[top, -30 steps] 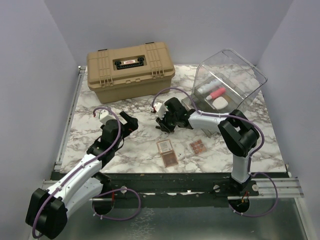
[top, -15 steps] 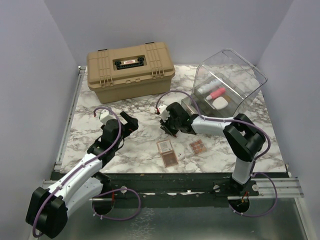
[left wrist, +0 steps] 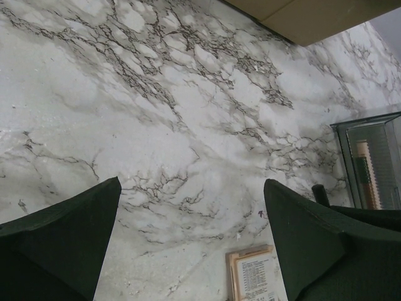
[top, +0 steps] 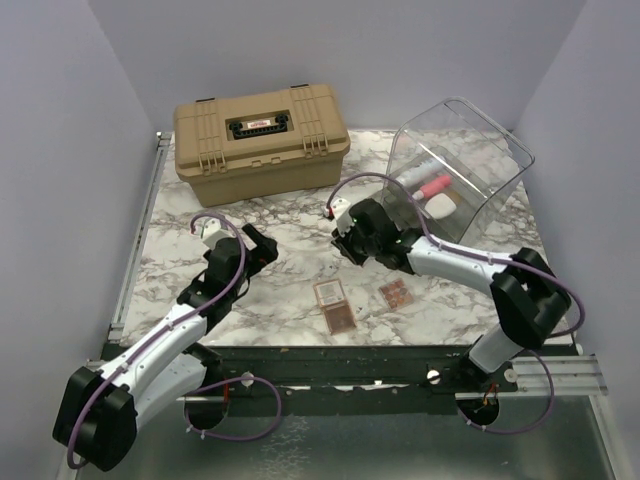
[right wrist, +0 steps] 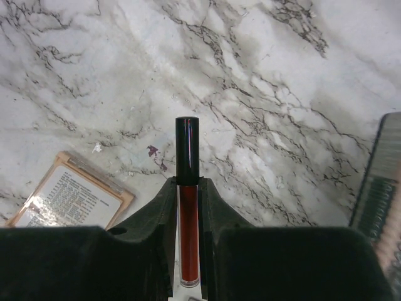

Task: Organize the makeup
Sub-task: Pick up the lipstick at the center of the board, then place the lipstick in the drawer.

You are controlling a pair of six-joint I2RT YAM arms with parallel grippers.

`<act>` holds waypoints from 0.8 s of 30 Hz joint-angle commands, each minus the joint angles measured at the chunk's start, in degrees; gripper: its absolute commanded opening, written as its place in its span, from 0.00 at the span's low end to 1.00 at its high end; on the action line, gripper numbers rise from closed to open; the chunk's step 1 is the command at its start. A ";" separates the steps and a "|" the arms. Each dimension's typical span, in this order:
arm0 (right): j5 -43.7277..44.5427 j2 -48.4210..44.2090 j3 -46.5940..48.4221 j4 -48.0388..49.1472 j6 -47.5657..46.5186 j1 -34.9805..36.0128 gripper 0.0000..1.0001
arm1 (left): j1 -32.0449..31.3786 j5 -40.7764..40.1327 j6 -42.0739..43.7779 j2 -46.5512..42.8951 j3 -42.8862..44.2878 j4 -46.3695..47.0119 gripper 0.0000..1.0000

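My right gripper [right wrist: 187, 185] is shut on a thin red tube with a black cap [right wrist: 187, 207], which sticks out past the fingertips above the marble. From above, that gripper [top: 345, 240] hangs just left of the clear bin [top: 455, 165]. Inside the bin lie a white tube [top: 415, 172], a pink tube [top: 435, 186] and a white oval piece [top: 437, 205]. Three small square palettes [top: 330, 292] [top: 339, 319] [top: 396, 294] lie on the table in front. My left gripper [top: 262, 250] stands open with nothing in it [left wrist: 191, 207], one palette [left wrist: 257, 276] just ahead of it.
A large tan hard case [top: 260, 140] stands closed at the back left. The clear bin's edge [right wrist: 382, 188] shows at the right of the right wrist view. A palette [right wrist: 69, 197] lies below and left of the held tube.
My right gripper has closed on the red tube and moved right, towards the clear bin, with its arm stretching out. The left arm has stayed where it was.
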 commanded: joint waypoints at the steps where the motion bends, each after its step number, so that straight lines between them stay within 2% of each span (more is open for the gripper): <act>1: 3.35 -5.03 -2.06 -0.53 0.13 0.17 0.13 | 0.45 1.80 -0.40 1.04 0.51 0.24 0.98; 10: 8.40 -12.20 -1.02 -2.61 -2.72 0.19 0.14 | 0.43 2.46 -0.98 1.65 0.08 2.51 0.98; 19: 23.94 -12.39 3.77 -4.86 -8.07 0.05 0.14 | 0.42 3.56 -1.04 0.04 -2.08 4.09 0.98; 24: 28.34 -11.16 4.58 -5.24 -11.13 -1.16 0.14 | 0.42 4.99 -0.76 1.31 -1.36 4.96 0.98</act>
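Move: The lipstick is already pinched in the right fingers, about 6 cm above the table. The clear organizer's narrow near-left compartment lies roughly 6 cm ahead, 9 cm to the right and 4 cm below this hand, with the pink bottle about 7 cm farther out and 6 cm farther right than the compartment. The open compact is some 12 cm back and 4 cm left, the square palette 9 cm back and 9 cm right. From the left hand that compartment is about 7 cm ahead, 25 cm right and 8 cm lower. The lipstick, still pinched in the right fingers with its black cap sticking out past them, is carried up about 10 cm, then also some 6 cm to the right and 4 cm forward, closing sideways on the organizer's near-left compartment. The wrist tips the fingers up towards level by about 20 degrees and swings clockwise. ##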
